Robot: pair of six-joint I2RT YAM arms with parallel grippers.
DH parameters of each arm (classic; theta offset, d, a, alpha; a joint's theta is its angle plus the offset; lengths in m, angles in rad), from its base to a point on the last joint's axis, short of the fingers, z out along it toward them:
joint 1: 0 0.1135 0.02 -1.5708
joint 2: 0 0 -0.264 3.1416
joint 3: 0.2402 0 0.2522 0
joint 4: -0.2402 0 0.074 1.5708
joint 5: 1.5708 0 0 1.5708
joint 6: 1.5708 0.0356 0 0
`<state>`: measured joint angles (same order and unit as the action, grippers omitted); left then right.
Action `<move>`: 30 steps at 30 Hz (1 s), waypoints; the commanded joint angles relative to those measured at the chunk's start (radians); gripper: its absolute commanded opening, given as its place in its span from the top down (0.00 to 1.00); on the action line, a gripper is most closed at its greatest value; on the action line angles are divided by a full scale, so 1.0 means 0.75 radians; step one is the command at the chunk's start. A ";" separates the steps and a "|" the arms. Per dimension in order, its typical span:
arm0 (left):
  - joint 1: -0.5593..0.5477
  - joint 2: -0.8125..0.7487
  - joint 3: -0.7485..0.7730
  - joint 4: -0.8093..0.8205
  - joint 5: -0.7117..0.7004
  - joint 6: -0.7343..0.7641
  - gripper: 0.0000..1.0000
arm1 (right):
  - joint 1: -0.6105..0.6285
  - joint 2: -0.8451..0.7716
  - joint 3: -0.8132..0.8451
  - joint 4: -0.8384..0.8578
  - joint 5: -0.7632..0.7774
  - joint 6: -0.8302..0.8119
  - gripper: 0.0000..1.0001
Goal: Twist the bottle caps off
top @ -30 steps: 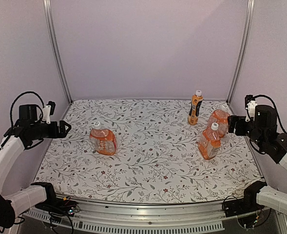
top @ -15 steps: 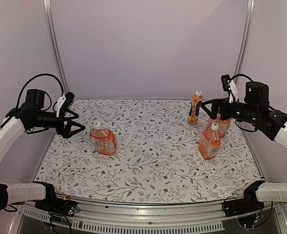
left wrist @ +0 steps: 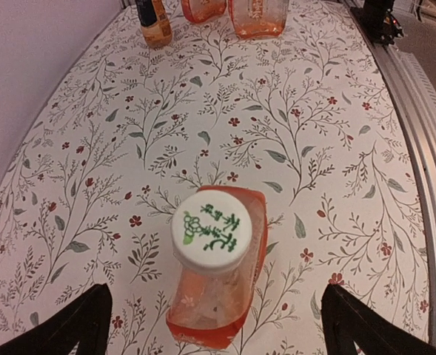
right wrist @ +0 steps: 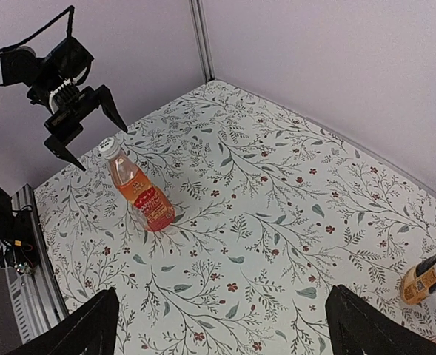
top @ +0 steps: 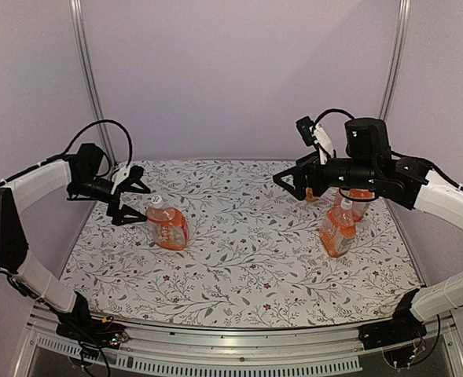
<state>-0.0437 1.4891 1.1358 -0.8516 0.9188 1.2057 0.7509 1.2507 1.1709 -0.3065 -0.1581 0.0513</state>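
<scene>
A squat orange bottle (top: 167, 227) stands at the left of the table, its white cap (top: 156, 201) on top. My left gripper (top: 139, 204) hovers just left of that cap, open and touching nothing. From the left wrist, the cap (left wrist: 212, 229) with green print and the bottle (left wrist: 210, 310) lie between my wide-spread fingers (left wrist: 77, 325). My right gripper (top: 288, 184) is open in the air over the table's back middle. Behind its arm stand a squat bottle (top: 337, 232), another squat one (top: 358, 196) and a taller bottle (top: 310, 194), mostly hidden. The right wrist view shows the left bottle (right wrist: 136, 194) far off.
The table wears a floral cloth (top: 247, 259). Lilac walls and metal posts (top: 90, 78) close off the back and sides. A metal rail (left wrist: 425, 170) runs along the near edge. The taller bottle's foot (right wrist: 428, 277) shows at the right edge of the right wrist view.
Both arms have swung in from the sides over the table. The left gripper has reached the left bottle's cap; the right gripper has moved left past the right-hand bottles. Both stayed open.
</scene>
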 commanded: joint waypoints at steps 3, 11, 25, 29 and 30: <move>-0.060 0.064 -0.145 0.232 -0.037 0.023 0.01 | 0.071 0.125 0.088 -0.018 0.065 -0.038 0.01; -0.082 0.101 -0.183 0.469 -0.074 -0.186 0.05 | 0.156 0.267 0.195 -0.060 0.064 -0.054 0.01; -0.184 -0.048 -0.199 0.358 -0.078 -0.356 0.46 | 0.270 0.385 0.286 -0.062 0.071 -0.126 0.01; -0.253 -0.187 -0.173 0.252 -0.107 -0.462 0.52 | 0.331 0.429 0.317 -0.047 0.062 -0.158 0.02; -0.269 -0.203 -0.136 0.189 -0.105 -0.492 0.52 | 0.348 0.441 0.333 -0.046 0.053 -0.168 0.02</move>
<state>-0.1898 1.4200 0.9833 -0.5804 0.8448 0.9360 0.9691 1.5391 1.3754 -0.3389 -0.1135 -0.0364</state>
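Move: The left bottle's cap lies about 4 cm to the left hand's right, level with it fore and aft, and some 5 cm below. From the right hand that cap is roughly 32 cm left, 3 cm ahead and 18 cm lower. The small orange bottle stands about 12 cm ahead and 11 cm to the right of the right hand; the front right bottle is level with that hand and 17 cm to its right, both some 21 cm below. Left hand dips 5 cm, moves right, closes around the cap, then rises; right hand approaches 10 cm leftward. ##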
